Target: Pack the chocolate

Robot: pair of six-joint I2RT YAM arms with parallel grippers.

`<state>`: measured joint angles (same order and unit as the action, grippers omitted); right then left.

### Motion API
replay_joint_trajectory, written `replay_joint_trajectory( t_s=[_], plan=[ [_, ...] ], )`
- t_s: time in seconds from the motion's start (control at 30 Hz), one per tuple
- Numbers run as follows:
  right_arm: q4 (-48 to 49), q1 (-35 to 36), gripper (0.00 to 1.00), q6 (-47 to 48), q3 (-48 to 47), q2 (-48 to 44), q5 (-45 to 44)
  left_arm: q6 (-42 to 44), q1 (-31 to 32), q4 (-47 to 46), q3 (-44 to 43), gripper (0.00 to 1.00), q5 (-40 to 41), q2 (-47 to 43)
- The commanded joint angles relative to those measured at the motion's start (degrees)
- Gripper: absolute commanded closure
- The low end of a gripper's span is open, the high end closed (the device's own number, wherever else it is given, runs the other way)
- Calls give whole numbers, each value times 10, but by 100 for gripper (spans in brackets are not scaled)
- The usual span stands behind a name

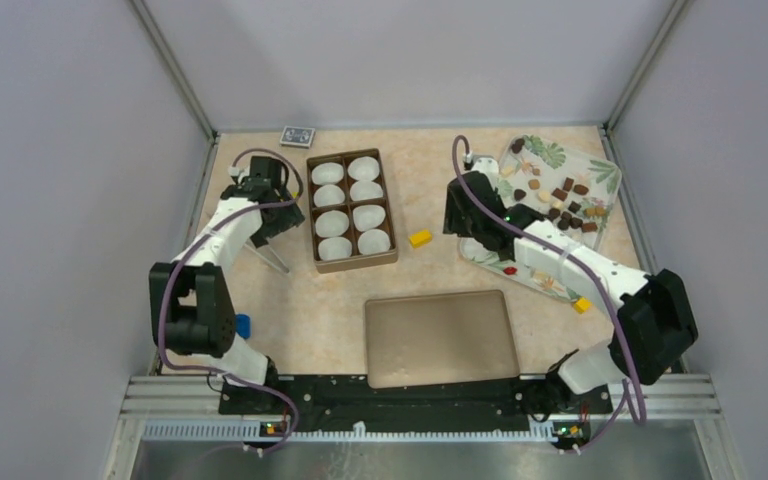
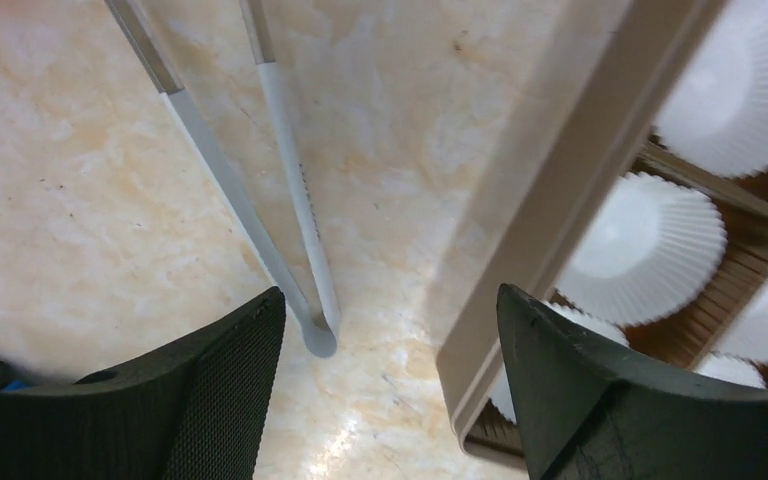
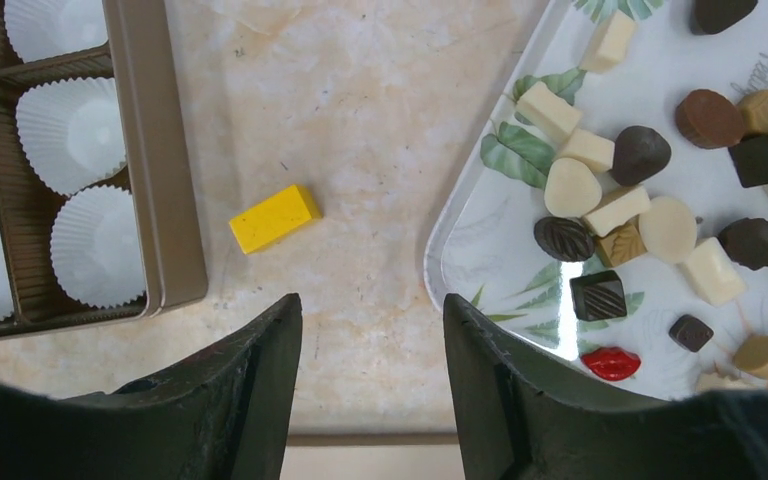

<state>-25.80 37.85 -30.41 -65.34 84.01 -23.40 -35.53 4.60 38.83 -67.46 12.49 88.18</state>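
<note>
The chocolate (image 3: pixel 640 200), several small dark, brown and cream pieces, lies on a leaf-print tray (image 3: pixel 460 250) at the right (image 1: pixel 560 190). A brown box (image 1: pixel 350 255) holds white paper cups (image 3: pixel 70 135), all bare. My right gripper (image 3: pixel 372 300) is open with nothing between its fingers. It hovers over bare table between the box and the tray's left edge (image 1: pixel 463 228). My left gripper (image 2: pixel 390 295) is open too, at the box's left side (image 1: pixel 282 212). Its right finger is over the box corner (image 2: pixel 520 260).
Metal tongs (image 2: pixel 300 240) lie on the table just ahead of my left fingers (image 1: pixel 270 255). One yellow block (image 3: pixel 275 218) sits between box and tray, another (image 1: pixel 582 305) by the tray's near corner. A red lip-shaped piece (image 3: pixel 611 362) lies on the tray. The flat lid (image 1: pixel 440 338) rests near the front.
</note>
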Motion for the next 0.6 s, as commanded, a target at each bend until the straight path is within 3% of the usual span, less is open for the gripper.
replay_joint_trajectory(
  t_s=[0.0,0.33,0.57],
  plan=[
    [24,4,46,22,23,-48,-21,-31,-4,17,-28,20,74,61],
    [-18,4,46,51,93,-131,-47,-50,-29,-25,-14,30,90,126],
    [-14,4,46,32,131,-151,-40,-28,-59,-59,-9,58,61,163]
  ],
)
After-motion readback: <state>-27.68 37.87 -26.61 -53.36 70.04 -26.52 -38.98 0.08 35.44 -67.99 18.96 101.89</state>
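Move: Sloping away to the left hand's left lie the tongs, their middle about 8 cm left, 4 cm ahead and 10 cm below. The box of paper cups is centred some 16 cm right and 12 cm ahead, a yellow piece 16 cm straight ahead, and a red cube 18 cm left and 2 cm ahead. From the right hand, the red lips chocolate is about 13 cm right, 4 cm back and 14 cm below; the yellow block 8 cm left, 6 cm ahead. Sinking some 7 cm while sliding about 5 cm left, the left hand comes down towards the white handle part of the tongs, its fingers turning slightly counter-clockwise, tipping further down and closing from wide to about half open around the line of one arm; contact can't be seen. The empty right hand travels level, back and to the right by roughly 6.5 cm, towards the red lips chocolate, fingers still half open. ##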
